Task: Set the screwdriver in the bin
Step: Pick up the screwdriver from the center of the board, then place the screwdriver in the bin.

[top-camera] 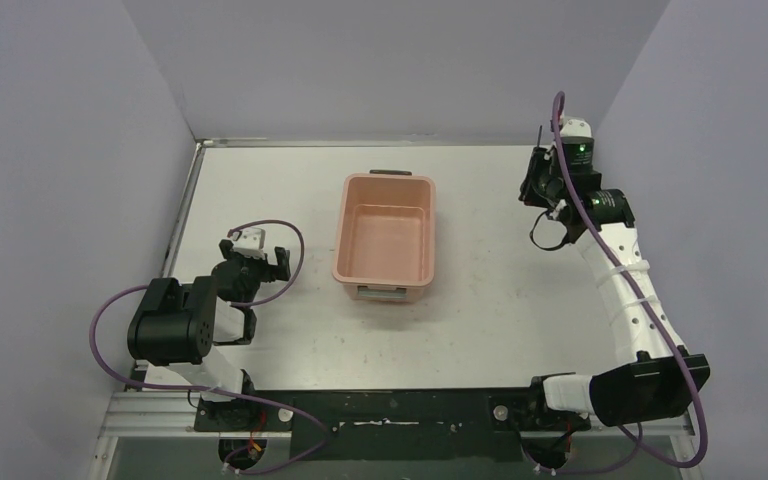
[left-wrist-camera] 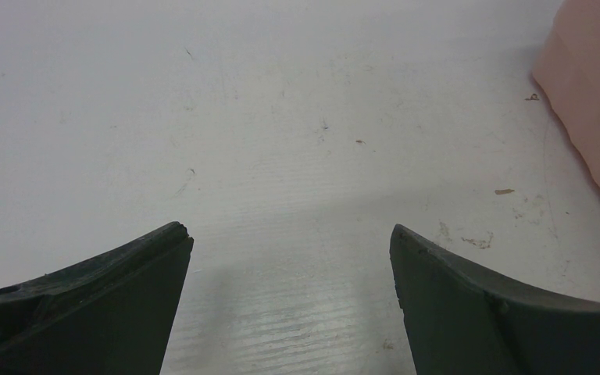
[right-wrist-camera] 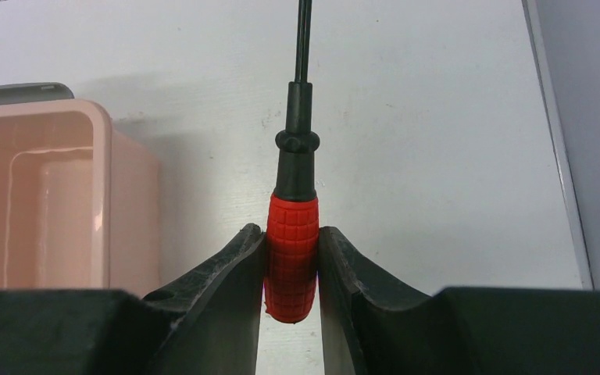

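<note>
The salmon-pink bin [top-camera: 385, 240] stands empty at the table's middle, its dark handle at the far end. My right gripper [right-wrist-camera: 291, 242] is shut on the red handle of the screwdriver [right-wrist-camera: 293, 258], whose black shaft points away from the camera. In the top view this gripper [top-camera: 543, 190] is raised to the right of the bin; the screwdriver's shaft shows there. The bin's corner [right-wrist-camera: 47, 195] shows at the left of the right wrist view. My left gripper [left-wrist-camera: 291, 238] is open and empty over bare table, left of the bin [left-wrist-camera: 594, 94]. In the top view it [top-camera: 260, 262] is low at the left.
The white table [top-camera: 480, 330] is walled by pale panels at the back and both sides. A metal rail [top-camera: 185, 200] runs along its left edge. Purple cables loop round both arms.
</note>
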### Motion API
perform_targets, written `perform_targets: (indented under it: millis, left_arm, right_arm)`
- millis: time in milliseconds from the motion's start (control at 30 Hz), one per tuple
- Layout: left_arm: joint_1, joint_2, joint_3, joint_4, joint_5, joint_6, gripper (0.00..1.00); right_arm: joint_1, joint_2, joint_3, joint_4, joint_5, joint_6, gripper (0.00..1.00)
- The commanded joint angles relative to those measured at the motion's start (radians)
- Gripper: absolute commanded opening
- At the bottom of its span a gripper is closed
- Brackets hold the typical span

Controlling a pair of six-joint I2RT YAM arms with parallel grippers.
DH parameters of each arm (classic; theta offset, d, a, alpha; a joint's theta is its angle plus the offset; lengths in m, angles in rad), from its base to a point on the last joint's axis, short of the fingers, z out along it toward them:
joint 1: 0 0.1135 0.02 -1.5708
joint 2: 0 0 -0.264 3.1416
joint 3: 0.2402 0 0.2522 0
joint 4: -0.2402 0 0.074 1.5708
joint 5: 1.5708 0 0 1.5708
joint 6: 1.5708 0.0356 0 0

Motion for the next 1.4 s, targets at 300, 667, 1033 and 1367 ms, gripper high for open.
perform_targets:
  millis: [300,667,1033,1367]
  left_arm:
    - [-0.001,-0.008,0.013,0.042,0.006,0.004,0.97]
    - [-0.001,-0.008,0.012,0.043,0.006,0.003,0.97]
    - [-0.001,-0.008,0.013,0.042,0.006,0.003,0.97]
    - [-0.001,-0.008,0.013,0.042,0.006,0.004,0.97]
  right_arm:
    - [0.153,-0.001,0.033,-0.042,-0.047,0.103,0.10]
    - [0.380,0.068,0.025,0.041,-0.006,0.272,0.07]
    - [0.594,0.208,0.134,0.085,0.100,0.333,0.07]
    - [0.636,0.295,0.104,0.152,0.117,0.350,0.09]
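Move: The right hand, holding the screwdriver high over the right side of the table, has the bin's middle about 29 cm to its left, some 3 cm farther out and roughly 21 cm below. Beyond the bin the open left gripper stands about 64 cm to the right hand's left, level with it in reach and some 22 cm lower. From the left hand the bin lies about 34 cm to the right, some 3 cm farther out, at about the same height. With the screwdriver's red handle still pinched between its fingertips and the shaft pointing outward, the right hand sweeps about 25 cm left to bring it over the open bin, easing back and down by some 5 cm each on the way. As it travels it turns counter-clockwise about 20 degrees and tips a little farther down, its left side rising slightly, then slows above the bin's right half with the grip kept shut. ##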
